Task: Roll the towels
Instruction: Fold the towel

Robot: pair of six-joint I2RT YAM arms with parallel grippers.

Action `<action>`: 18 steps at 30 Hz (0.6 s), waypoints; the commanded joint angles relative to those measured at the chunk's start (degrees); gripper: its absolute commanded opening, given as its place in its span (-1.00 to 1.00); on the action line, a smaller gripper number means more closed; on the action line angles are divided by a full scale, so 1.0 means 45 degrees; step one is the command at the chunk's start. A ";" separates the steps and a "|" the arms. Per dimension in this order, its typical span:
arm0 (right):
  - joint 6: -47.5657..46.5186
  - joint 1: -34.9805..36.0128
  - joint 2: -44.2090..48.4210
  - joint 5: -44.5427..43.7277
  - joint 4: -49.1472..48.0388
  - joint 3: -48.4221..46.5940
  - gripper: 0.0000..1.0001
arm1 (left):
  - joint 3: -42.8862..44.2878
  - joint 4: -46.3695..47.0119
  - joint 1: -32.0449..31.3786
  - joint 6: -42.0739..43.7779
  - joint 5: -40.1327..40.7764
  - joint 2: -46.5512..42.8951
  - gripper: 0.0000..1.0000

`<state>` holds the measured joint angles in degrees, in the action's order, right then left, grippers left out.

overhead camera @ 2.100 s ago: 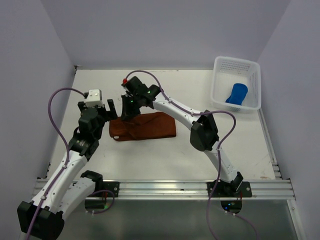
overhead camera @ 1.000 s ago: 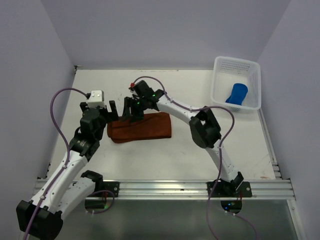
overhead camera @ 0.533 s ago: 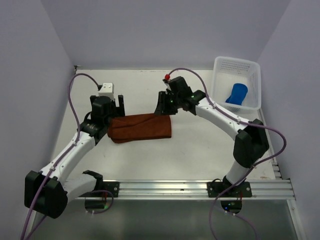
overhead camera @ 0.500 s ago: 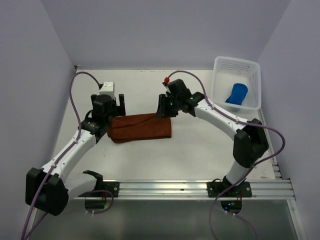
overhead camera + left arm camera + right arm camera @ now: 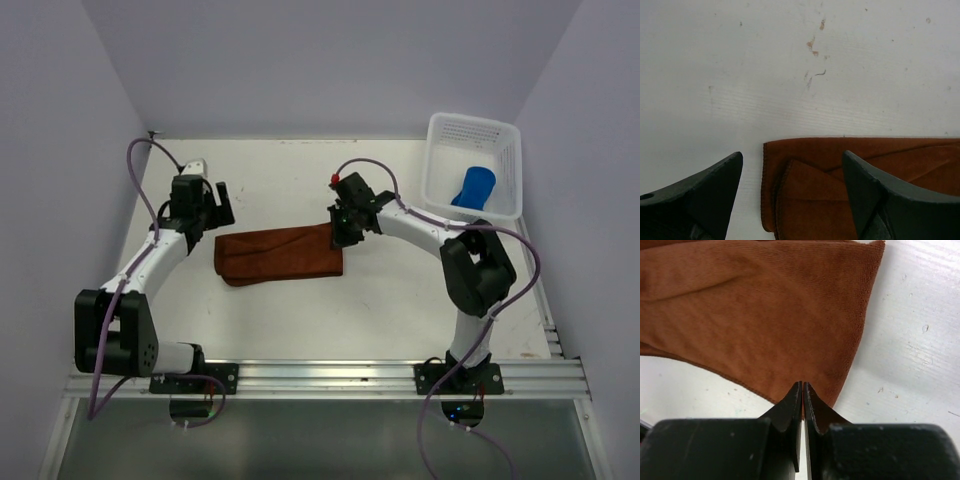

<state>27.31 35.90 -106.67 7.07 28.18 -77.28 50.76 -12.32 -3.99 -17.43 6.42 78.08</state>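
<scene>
The rust-brown towel (image 5: 280, 255) lies folded in a flat strip mid-table. My left gripper (image 5: 206, 220) hovers open at its left end. In the left wrist view the towel's folded end (image 5: 840, 190) shows between the wide-apart fingers of that gripper (image 5: 792, 154), which touch nothing. My right gripper (image 5: 341, 233) is at the towel's right end. In the right wrist view this gripper (image 5: 803, 383) is shut, its tips meeting on the towel's near edge (image 5: 765, 315) by the corner. The blue towel (image 5: 473, 188) sits rolled in the basket.
The white perforated basket (image 5: 440, 125) stands at the back right corner. Walls close the table in on the left, back and right. A metal rail (image 5: 330, 378) with both arm bases runs along the near edge.
The right gripper has moved down onto the towel's right end, still shut. The left arm has swung outward, its gripper now just beyond the towel's left end. The towel has shifted slightly left.
</scene>
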 commanded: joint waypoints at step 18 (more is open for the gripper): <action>-0.0229 -0.0048 -0.1509 0.0577 -0.1556 0.1528 -0.88 | -0.0226 0.0158 -0.0032 -0.0072 -0.1485 0.2082 0.15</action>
<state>27.31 35.57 -110.91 9.80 22.61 -71.68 49.28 -12.23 -4.25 -17.87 -0.43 87.42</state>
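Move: The brown towel lies flat. The right hand is over its right end: the spot to press is some 2 cm back and 6 cm below. The towel's near-right corner is roughly 5 cm back and 2 cm right of that hand. The left hand is above the other end, with the far-left corner about level ahead, 2 cm left and 11 cm down; the middle of the left edge is some 5 cm back from that corner. Press the shut right fingertips down onto the towel just inside its right edge, sinking about 5 cm and easing slightly back, then hold there. Meanwhile lower the left gripper about 7 cm towards the towel's left end, drifting 2 cm right and slightly back, tipping the fingers some 10 degrees further down and closing them partway, still apart over the cloth. ##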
